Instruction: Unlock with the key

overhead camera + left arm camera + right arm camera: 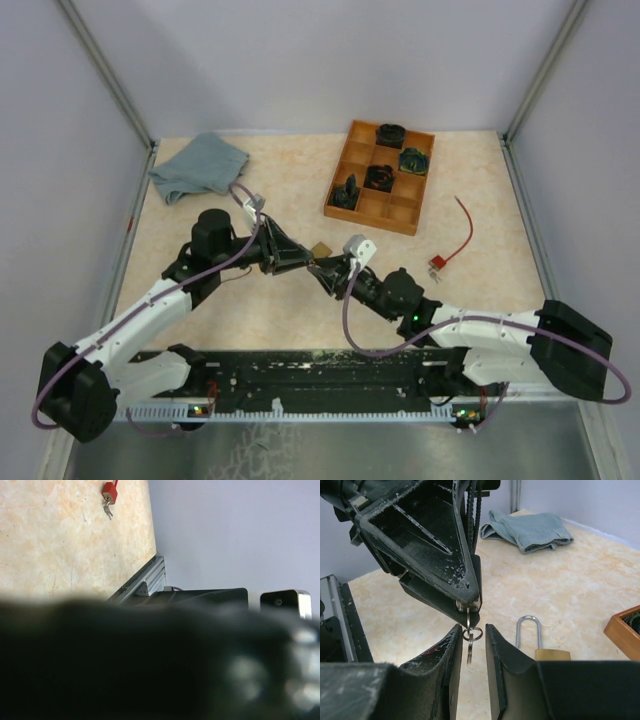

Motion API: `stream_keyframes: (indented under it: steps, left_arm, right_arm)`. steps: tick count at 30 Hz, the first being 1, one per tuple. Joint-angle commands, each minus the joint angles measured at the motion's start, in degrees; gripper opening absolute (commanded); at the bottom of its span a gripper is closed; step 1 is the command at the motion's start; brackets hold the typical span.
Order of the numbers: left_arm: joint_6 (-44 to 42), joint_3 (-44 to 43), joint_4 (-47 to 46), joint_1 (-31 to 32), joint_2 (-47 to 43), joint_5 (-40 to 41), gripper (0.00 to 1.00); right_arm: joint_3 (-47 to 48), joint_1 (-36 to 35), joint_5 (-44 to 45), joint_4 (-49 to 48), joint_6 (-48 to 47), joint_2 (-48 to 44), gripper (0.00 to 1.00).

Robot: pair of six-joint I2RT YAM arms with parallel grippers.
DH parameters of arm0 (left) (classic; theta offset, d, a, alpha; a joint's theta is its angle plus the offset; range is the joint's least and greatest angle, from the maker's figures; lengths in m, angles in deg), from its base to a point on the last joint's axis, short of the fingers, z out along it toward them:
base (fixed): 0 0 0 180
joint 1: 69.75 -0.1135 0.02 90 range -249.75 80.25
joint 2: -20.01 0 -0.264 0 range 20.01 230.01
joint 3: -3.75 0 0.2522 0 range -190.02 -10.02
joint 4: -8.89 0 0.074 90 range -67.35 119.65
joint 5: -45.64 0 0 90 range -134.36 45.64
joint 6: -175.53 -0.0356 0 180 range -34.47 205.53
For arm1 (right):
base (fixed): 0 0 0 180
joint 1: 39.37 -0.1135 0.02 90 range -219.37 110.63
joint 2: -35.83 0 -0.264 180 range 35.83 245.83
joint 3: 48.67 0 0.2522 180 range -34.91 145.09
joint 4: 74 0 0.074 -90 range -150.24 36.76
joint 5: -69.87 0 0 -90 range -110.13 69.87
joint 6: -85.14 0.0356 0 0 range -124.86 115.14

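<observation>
In the right wrist view my left gripper comes down from the top, shut on a small key. A key ring with another key hangs from it. My right gripper stands open, one finger on either side of the hanging ring and a gap showing on both sides. A brass padlock with a silver shackle lies on the table just right of my right finger. From above, the two grippers meet tip to tip beside the padlock. A dark blur fills most of the left wrist view.
A red padlock with keys lies to the right on a red cable; it also shows in the left wrist view. A wooden compartment tray holds dark parts at the back. A blue-grey cloth lies at the back left.
</observation>
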Motion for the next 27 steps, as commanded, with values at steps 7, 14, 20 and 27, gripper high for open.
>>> stream_keyframes:
  steps: [7,14,20,27]
  left_arm:
    - [0.35,0.23,-3.7,-0.37,0.39,-1.99,0.0]
    - [0.44,0.39,-3.77,-0.36,0.21,-1.91,0.0]
    - [0.85,0.46,-2.54,-0.02,1.34,-3.54,0.0]
    - [-0.77,0.27,1.78,2.07,0.78,-0.72,0.0]
  right_arm:
    - [2.36,-1.06,0.6,-5.79,0.36,-0.1,0.24]
    - [2.51,-1.14,1.11,-4.53,0.27,-0.34,0.0]
    - [5.46,-1.22,-1.56,1.23,-7.53,-0.59,0.0]
    - [10.08,-1.15,-3.76,6.16,-21.71,0.19,0.0]
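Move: The keys hang on their ring from the left gripper's fingertips, about 2 cm below the left hand point and 1 cm to its right. From the right hand they lie roughly 1 cm ahead and 1 cm left at the same height, at its open fingertips. The brass padlock is some 13 cm ahead of the right hand, 2 cm right and 16 cm below; the wooden tray sits about 20 cm farther out than the padlock and 15 cm right of it. Hold the left gripper in place, keeping its grip on the keys. Ease the right gripper up about 1 cm to them and shut its fingers on the hanging ring and key just under the left fingertips. Then, staying closed, roll the right wrist some 15 degrees counter-clockwise as seen from behind the hand, edging slightly forward. ##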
